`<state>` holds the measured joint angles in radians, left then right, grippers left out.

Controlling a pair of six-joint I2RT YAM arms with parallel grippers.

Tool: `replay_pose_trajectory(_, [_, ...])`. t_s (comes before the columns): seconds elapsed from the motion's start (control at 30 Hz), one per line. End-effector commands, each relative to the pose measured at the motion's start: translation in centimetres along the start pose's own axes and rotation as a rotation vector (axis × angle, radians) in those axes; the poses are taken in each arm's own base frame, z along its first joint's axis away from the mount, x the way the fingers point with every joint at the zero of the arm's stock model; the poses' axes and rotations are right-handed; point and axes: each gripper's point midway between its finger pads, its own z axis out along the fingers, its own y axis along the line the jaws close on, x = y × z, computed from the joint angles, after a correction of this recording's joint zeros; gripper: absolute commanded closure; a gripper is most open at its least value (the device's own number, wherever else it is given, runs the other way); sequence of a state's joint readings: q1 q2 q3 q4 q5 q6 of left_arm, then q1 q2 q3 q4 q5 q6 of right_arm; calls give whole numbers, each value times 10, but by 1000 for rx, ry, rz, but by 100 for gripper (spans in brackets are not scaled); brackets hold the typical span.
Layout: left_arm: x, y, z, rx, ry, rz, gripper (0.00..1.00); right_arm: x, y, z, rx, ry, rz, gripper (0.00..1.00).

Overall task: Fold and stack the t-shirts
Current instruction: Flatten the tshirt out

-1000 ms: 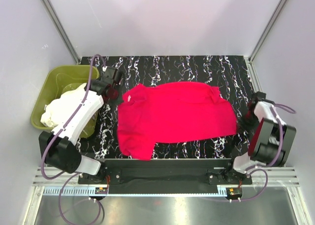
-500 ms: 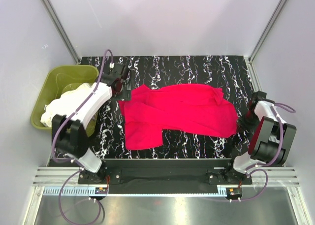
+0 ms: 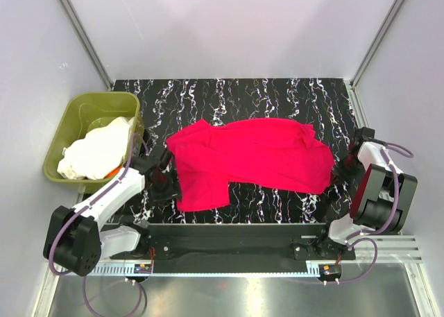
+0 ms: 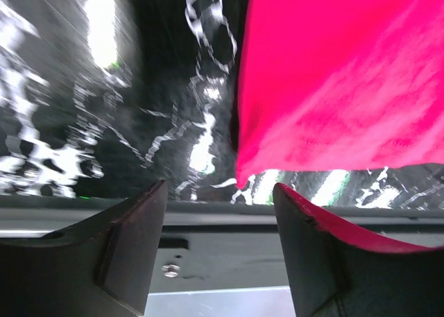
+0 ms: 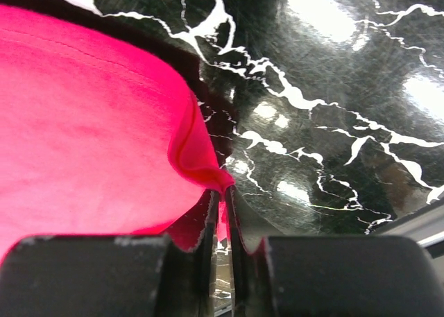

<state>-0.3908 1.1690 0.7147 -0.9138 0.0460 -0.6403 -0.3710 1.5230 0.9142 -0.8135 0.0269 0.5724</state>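
The bright red t-shirt (image 3: 250,159) lies spread and wrinkled across the black marbled table (image 3: 263,95). Its left part is partly doubled over. White t-shirts (image 3: 94,150) are heaped in the olive-green tub (image 3: 97,98) at the left. My left gripper (image 3: 166,182) is low by the shirt's near-left corner. In the left wrist view it stands open (image 4: 220,192), with the red shirt's corner (image 4: 326,81) just ahead and nothing between the fingers. My right gripper (image 3: 340,170) is at the shirt's right edge. There its jaws (image 5: 222,192) pinch a fold of the red hem (image 5: 201,161).
The tub stands off the table's left edge, close beside the left arm. A metal rail and both arm bases run along the near edge (image 3: 236,230). Grey walls enclose the table at the back and sides.
My left gripper opened and let go of the shirt's far-left corner, then swung toward the near edge of the table. The shirt's left side shifted. The right gripper stayed at the hem.
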Motion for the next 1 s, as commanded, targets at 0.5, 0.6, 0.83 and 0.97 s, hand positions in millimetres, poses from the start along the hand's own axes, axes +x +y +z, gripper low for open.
replay_pose_trajectory(0.5, [13,-21,34,128,28,-178,52,-3,17,-11,-84,-14,-43,79])
replay_pose_trajectory(0.6, [11,-22,37,131,18,-179,59,-3,18,-12,-88,-13,-45,79])
replay_pose_trajectory(0.83, [5,-18,27,115,-26,-185,100,1,18,-12,-79,10,-57,61])
replay_pose_trajectory(0.97, [-24,-10,8,70,-151,-156,100,7,21,-9,-93,50,-69,44])
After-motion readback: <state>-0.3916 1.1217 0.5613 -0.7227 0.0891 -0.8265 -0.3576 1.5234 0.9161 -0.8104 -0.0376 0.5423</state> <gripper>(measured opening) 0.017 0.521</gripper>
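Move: The t-shirt's near left corner lies almost under the left hand, about 2 cm to its right, 1 cm back and 4 cm below. The hem's other end is some 16 cm right and 2 cm back at table height; the green bin is about 22 cm left, 15 cm ahead, roughly level. The shirt's near right corner sits at the right fingertips, 1 cm below and level ahead and sideways; the far right fold is 12 cm ahead, 8 cm left. The left fingers shut from well open and pinch the shirt's near left corner, after the hand sinks about 3 cm and edges 2 cm right, dipping back a centimetre before coming forward again, with a 10-degree counter-clockwise turn; it then starts to lift slightly and ease left. The right fingers, already loosening, open about halfway to let go of the near right corner while that hand eases about a centimetre left. ##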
